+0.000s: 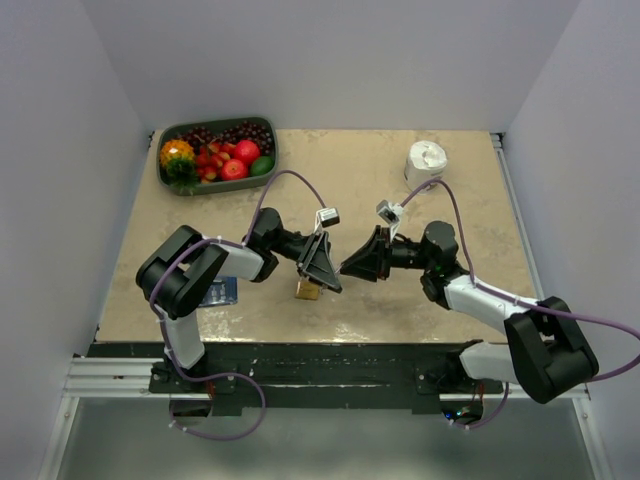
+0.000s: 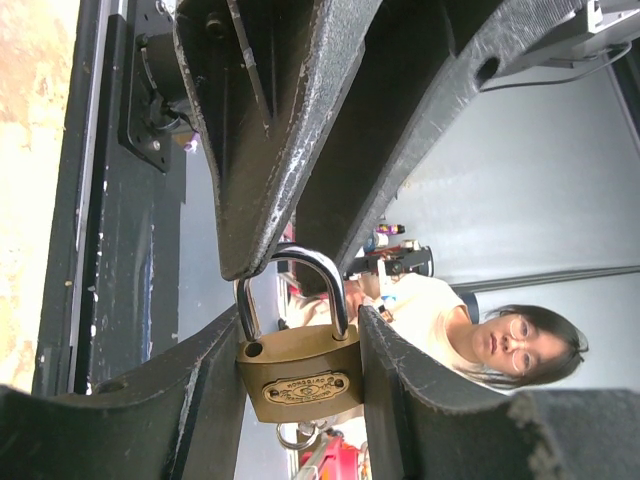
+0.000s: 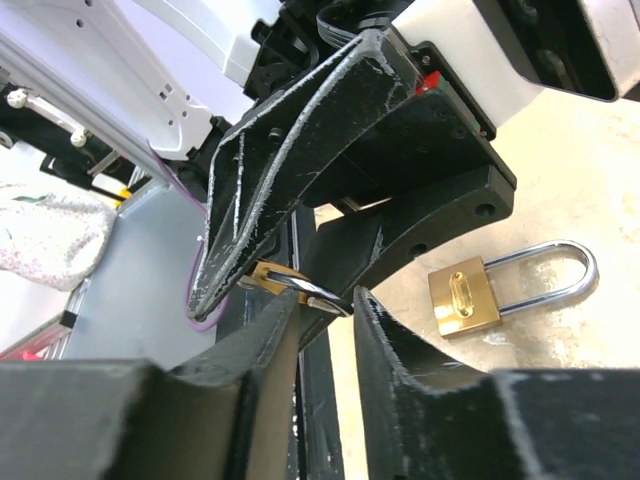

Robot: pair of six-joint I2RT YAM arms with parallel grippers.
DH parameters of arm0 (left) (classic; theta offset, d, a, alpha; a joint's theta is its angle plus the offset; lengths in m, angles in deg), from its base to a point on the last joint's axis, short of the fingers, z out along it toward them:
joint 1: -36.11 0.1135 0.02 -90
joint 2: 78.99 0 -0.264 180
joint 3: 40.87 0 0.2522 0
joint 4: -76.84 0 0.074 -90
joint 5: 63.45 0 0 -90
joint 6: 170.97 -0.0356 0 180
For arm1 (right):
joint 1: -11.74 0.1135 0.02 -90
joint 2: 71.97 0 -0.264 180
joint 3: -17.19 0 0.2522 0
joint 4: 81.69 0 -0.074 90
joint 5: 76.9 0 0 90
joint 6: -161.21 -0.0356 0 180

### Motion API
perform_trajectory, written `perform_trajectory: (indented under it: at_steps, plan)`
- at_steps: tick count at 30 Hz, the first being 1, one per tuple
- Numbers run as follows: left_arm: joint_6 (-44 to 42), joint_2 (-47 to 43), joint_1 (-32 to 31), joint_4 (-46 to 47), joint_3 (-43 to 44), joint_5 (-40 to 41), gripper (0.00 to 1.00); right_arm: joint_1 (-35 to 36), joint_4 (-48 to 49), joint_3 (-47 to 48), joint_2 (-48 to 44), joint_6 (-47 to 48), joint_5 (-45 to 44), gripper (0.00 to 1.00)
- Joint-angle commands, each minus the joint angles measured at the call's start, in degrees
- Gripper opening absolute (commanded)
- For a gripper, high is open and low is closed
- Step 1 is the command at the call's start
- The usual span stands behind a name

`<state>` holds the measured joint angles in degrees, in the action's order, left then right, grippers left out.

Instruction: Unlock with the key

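Note:
My left gripper [image 2: 298, 335] is shut on the body of a brass padlock [image 2: 300, 375], held in the air with its steel shackle [image 2: 337, 295] pointing up. Under the padlock's base hangs a small silvery ring [image 2: 290, 437]; the key itself is mostly hidden there. My right gripper [image 3: 325, 300] meets the left one tip to tip [image 1: 345, 266], its fingers closing around the top of that shackle [image 3: 318, 293]. A second brass padlock [image 3: 466, 298] lies flat on the table below both grippers [image 1: 308, 290].
A green bin of fruit [image 1: 217, 155] stands at the back left and a white roll [image 1: 427, 160] at the back right. A blue object [image 1: 220, 291] lies by the left arm. The table's black front rail [image 1: 300, 358] is close. A person [image 2: 500, 340] sits beyond it.

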<state>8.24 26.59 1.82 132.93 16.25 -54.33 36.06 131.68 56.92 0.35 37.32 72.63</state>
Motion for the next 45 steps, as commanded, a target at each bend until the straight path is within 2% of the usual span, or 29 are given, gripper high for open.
perform_trajectory:
  at_steps: [1, 10, 17, 22, 25, 26, 28, 29, 30, 34, 39, 45]
  plan:
    - [0.79, -0.81, 0.01, 38.88, 0.06, 0.73, 0.0, 0.38, 1.3, 0.13, -1.03, -0.3, 2.08, 0.28]
    - [0.35, 0.41, 0.44, 38.96, -0.11, 1.52, 0.0, 0.47, -6.09, 1.27, -2.88, 2.25, 0.59, 0.11]
    - [0.26, 2.26, 1.85, 38.53, -0.29, 2.31, 0.0, 0.47, -15.39, 3.99, -3.85, 3.83, -2.83, 0.05]
    - [-5.78, 2.44, 1.94, 31.34, -0.55, 3.62, 0.0, 0.47, -21.37, 6.54, -4.38, 5.32, -5.21, 0.02]
    - [-20.78, -1.33, 1.94, 13.1, -0.2, 5.55, 0.0, 0.38, -24.19, 7.68, -3.85, 5.85, -6.09, 0.01]
    - [-34.49, -4.39, 1.94, -4.28, 0.41, 6.43, 0.0, 0.38, -25.24, 8.21, -3.67, 5.85, -6.52, 0.01]
    - [-52.99, -7.04, 2.03, -29.37, 6.1, 12.04, 0.0, 0.38, -26.47, 8.65, -2.89, 6.11, -6.97, 0.01]
    - [-66.05, -7.58, 1.94, -50.56, 8.83, 14.85, 0.0, 0.47, -27.79, 9.09, -2.53, 6.2, -7.66, 0.01]
    - [-67.83, -7.41, 1.94, -54.68, 11.46, 17.57, 0.0, 0.38, -28.67, 9.35, -2.35, 6.38, -8.28, 0.01]
    - [-68.11, -5.57, 1.59, -59.02, 12.54, 25.23, 0.0, 0.38, -31.75, 10.41, -1.04, 7.6, -10.65, 0.01]
    - [-71.89, -4.33, 0.36, -69.74, 16.84, 37.52, 0.0, 0.38, -36.67, 11.11, 0.37, 9.54, -16.63, 0.01]
    - [-71.19, -3.63, -1.4, -77.39, 19.92, 50.37, 0.0, 0.38, -35.97, 10.32, 4.23, 8.49, -22.78, 0.01]
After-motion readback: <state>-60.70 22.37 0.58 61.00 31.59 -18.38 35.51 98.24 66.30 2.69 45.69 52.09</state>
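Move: The left fingers hold the small padlock's brass body; its shackle stands out past their tips, about 2 cm to the left hand's right and 1 cm back, at its height. From the right hand that shackle is some 1 cm to the left, level and between its half-open fingers, with the small padlock's body about 3 cm left and 1 cm ahead. The large padlock lies on the table some 5 cm ahead of the right hand, 9 cm left and 18 cm below. The right fingers, already closing, shut on the small padlock's shackle and pinch it while the left hand keeps its grip on the body. Then both hands travel forward and down together, the left about 8 cm forward and 10 cm down, its fingers tipping some 30 degrees downward, the right about 6 cm each way, its fingertips tilting down and swinging clockwise so that the body turns against the held shackle. ##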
